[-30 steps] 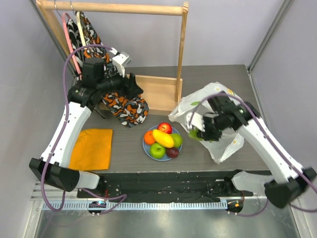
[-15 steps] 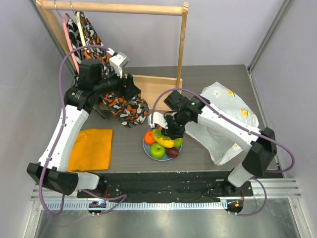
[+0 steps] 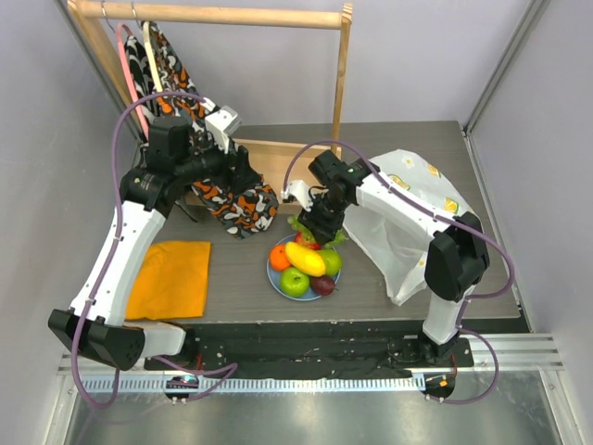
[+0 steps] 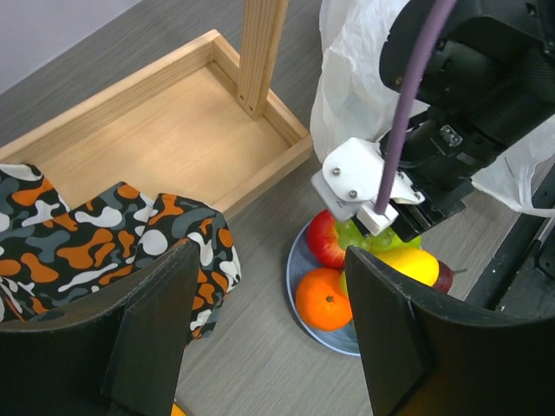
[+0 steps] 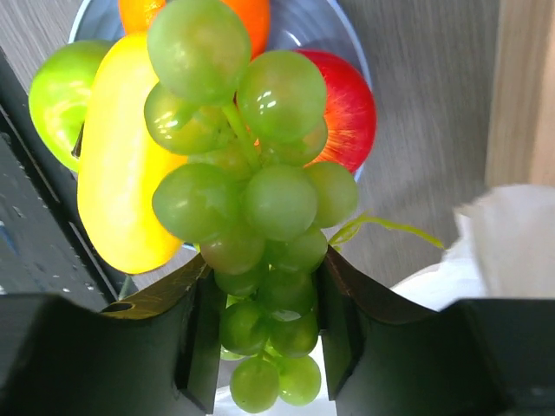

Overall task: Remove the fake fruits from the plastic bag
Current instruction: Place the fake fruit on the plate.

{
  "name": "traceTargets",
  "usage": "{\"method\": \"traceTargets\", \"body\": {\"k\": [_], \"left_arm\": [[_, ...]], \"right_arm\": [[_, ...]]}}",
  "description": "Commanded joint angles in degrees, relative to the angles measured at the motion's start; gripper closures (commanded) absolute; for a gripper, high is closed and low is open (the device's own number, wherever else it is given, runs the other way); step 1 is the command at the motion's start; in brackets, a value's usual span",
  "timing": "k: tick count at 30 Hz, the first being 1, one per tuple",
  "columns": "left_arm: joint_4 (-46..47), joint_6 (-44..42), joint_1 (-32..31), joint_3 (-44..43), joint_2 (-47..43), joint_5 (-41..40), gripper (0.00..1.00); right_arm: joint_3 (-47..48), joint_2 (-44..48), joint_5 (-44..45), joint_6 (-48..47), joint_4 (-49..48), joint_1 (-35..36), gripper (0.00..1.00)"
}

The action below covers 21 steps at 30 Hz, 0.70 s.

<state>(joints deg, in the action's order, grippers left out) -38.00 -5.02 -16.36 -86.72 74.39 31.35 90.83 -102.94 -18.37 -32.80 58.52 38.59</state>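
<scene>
My right gripper (image 5: 264,321) is shut on the green grape bunch (image 5: 251,199), which hangs over the far side of the light-blue plate (image 3: 274,278). On the plate lie an orange (image 3: 280,255), a yellow mango (image 3: 306,258), a green apple (image 3: 295,281), a red apple (image 5: 351,108), a green pear (image 3: 331,262) and a dark plum (image 3: 322,285). The white plastic bag (image 3: 408,213) lies crumpled to the right of the plate. My left gripper (image 4: 269,338) is open and empty, above the table between the patterned cloth and the plate.
A wooden rack with a tray base (image 4: 165,130) stands behind the plate. A camouflage-patterned cloth (image 4: 113,234) hangs from the rack down onto the table. A folded orange cloth (image 3: 171,278) lies at the front left.
My right arm has swung left from the bag to the plate with the grape bunch in its grip. The bag has slumped flatter. The left arm has barely moved.
</scene>
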Motion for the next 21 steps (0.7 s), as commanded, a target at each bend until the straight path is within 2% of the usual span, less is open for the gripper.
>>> {"method": "traceTargets", "body": {"k": [1,12,19,21], "left_arm": [[0.38,-0.78,0.36,0.23,-1.0,-0.15,0.27],[1.0,-0.96,0.54,2.43,-0.91,-0.15,0.27],[1.17,-1.4,0.54,2.08,0.14,-0.59,0.28],[1.26,-1.31,0.54,1.9,0.75,-0.33,0.28]], "right_arm": [[1.9,-0.69,-5.35,5.9,-0.16,0.08,0.52],[2.78,-6.22,-10.63,9.59,3.53,-3.69,0.46],[3.74,-8.34,-13.27,10.56,4.32,-3.61,0.32],[4.18,-8.51,-13.53,11.17,4.49,-3.69,0.32]]}}
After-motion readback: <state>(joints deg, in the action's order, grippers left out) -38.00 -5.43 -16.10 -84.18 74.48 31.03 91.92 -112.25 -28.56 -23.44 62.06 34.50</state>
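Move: My right hand holds the grapes above the far right part of the plate. The plate's middle is about 12 cm below, some 5 cm to the left and 4 cm back. On it, about 8 cm below my hand, are the red apple 1 cm ahead and 3 cm left, the yellow mango 4 cm back and 5 cm left, and the right green apple 4 cm back and 1 cm right. From my left hand the plate lies about 8 cm back, 12 cm right and 33 cm down. I lower the grapes with my right hand some 4 cm onto the heap of fruit, over the gap between the red apple, the mango and the right green apple, easing back a centimetre or two. As it sinks, my wrist tilts about 20 degrees so the fingertips swing back towards my base, with a slight clockwise turn, and the fingers open steadily to loosen their hold on the bunch. ##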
